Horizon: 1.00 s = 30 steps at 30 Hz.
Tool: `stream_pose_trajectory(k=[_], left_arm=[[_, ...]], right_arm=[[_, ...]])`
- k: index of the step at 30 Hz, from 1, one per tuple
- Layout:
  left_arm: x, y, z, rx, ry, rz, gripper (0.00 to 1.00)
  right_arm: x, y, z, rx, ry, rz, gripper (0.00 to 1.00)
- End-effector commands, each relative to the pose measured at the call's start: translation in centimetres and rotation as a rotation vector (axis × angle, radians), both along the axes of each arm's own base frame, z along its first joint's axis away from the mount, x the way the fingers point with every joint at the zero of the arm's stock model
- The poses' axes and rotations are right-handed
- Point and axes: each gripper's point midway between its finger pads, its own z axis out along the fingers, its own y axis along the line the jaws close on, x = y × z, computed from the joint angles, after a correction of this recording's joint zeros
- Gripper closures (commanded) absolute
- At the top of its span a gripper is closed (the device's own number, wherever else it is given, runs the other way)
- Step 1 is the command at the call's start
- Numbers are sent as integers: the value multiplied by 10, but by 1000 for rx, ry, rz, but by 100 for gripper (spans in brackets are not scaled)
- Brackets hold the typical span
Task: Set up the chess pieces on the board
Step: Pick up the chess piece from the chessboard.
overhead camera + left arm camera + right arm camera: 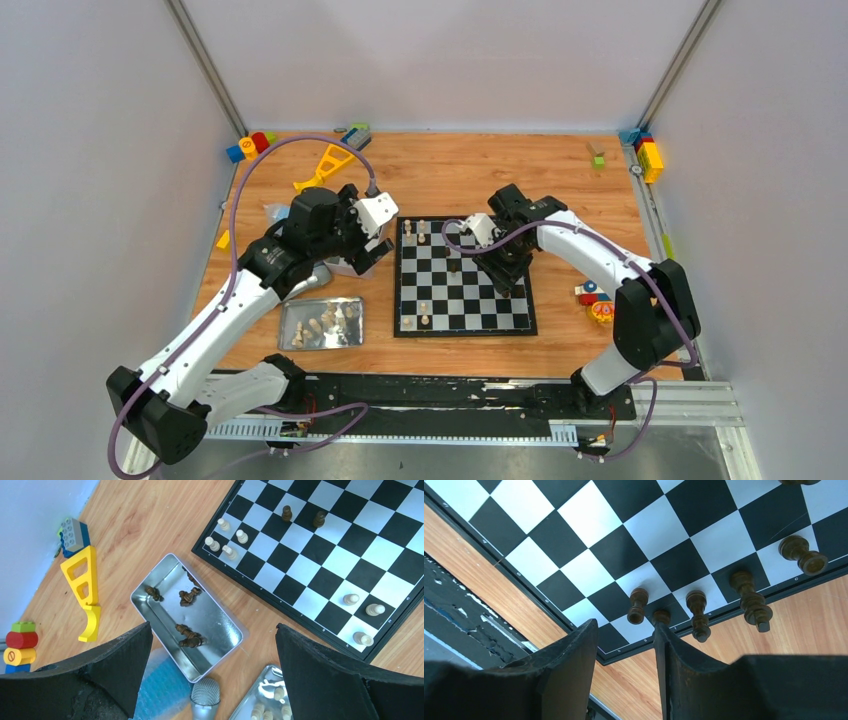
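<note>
The board (470,300) lies mid-table. In the right wrist view, several dark chess pieces (698,615) stand along the board's (644,525) edge row. My right gripper (624,630) hovers over that corner, open, with nothing between the fingers. Its right fingertip (663,632) is right by one dark piece (661,616). My left gripper (212,627) is wide open above a metal tray (225,630) holding dark pieces (189,639). Pale pieces (227,540) stand on the board (325,555) at two corners. In the top view, the left gripper (365,250) is left of the board and the right gripper (508,275) is over its right side.
A second metal tray (290,335) with pale pieces lies near the front left. A silver microphone head (205,695) and blue bubble wrap (160,690) sit under the left gripper. A yellow plastic tool (325,165) and toy blocks (250,147) lie far left; more toys (597,300) lie right.
</note>
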Motion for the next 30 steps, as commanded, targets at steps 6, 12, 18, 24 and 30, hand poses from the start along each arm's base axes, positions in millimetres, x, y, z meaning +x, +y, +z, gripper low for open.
stream_pose_trajectory(k=[6,12,18,24,30], left_arm=[[3,-2,13,-20,-39,-10,0],[3,-2,13,-19,-40,-9,0],[3,-2,12,-18,-41,-10,0],[3,-1,11,-17,-40,-9,0],[2,0,12,-18,-45,-9,0]], right_arm=[[10,-2,-13,-35,-38,17,51],[10,-4,-23,-50,-23,19,51],[10,-5,-31,-67,-9,21,56],[6,-3,-34,-58,12,22,73],[1,0,-30,-40,32,28,86]])
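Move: The dark pawn the right hand goes for stands almost under its fingers, about 4 cm below and 1 cm to the right. A short dark piece stands roughly 2 cm to the pawn's right, level with it; a bishop is some 3 cm ahead and 2 cm right of the pawn, and a tall king about 5 cm ahead and 2 cm right. From the left hand the pawn lies about 24 cm right, 3 cm back and 18 cm below. The right hand sinks about 3.5 cm, easing slightly right, and its half-open fingers close around the dark pawn. ##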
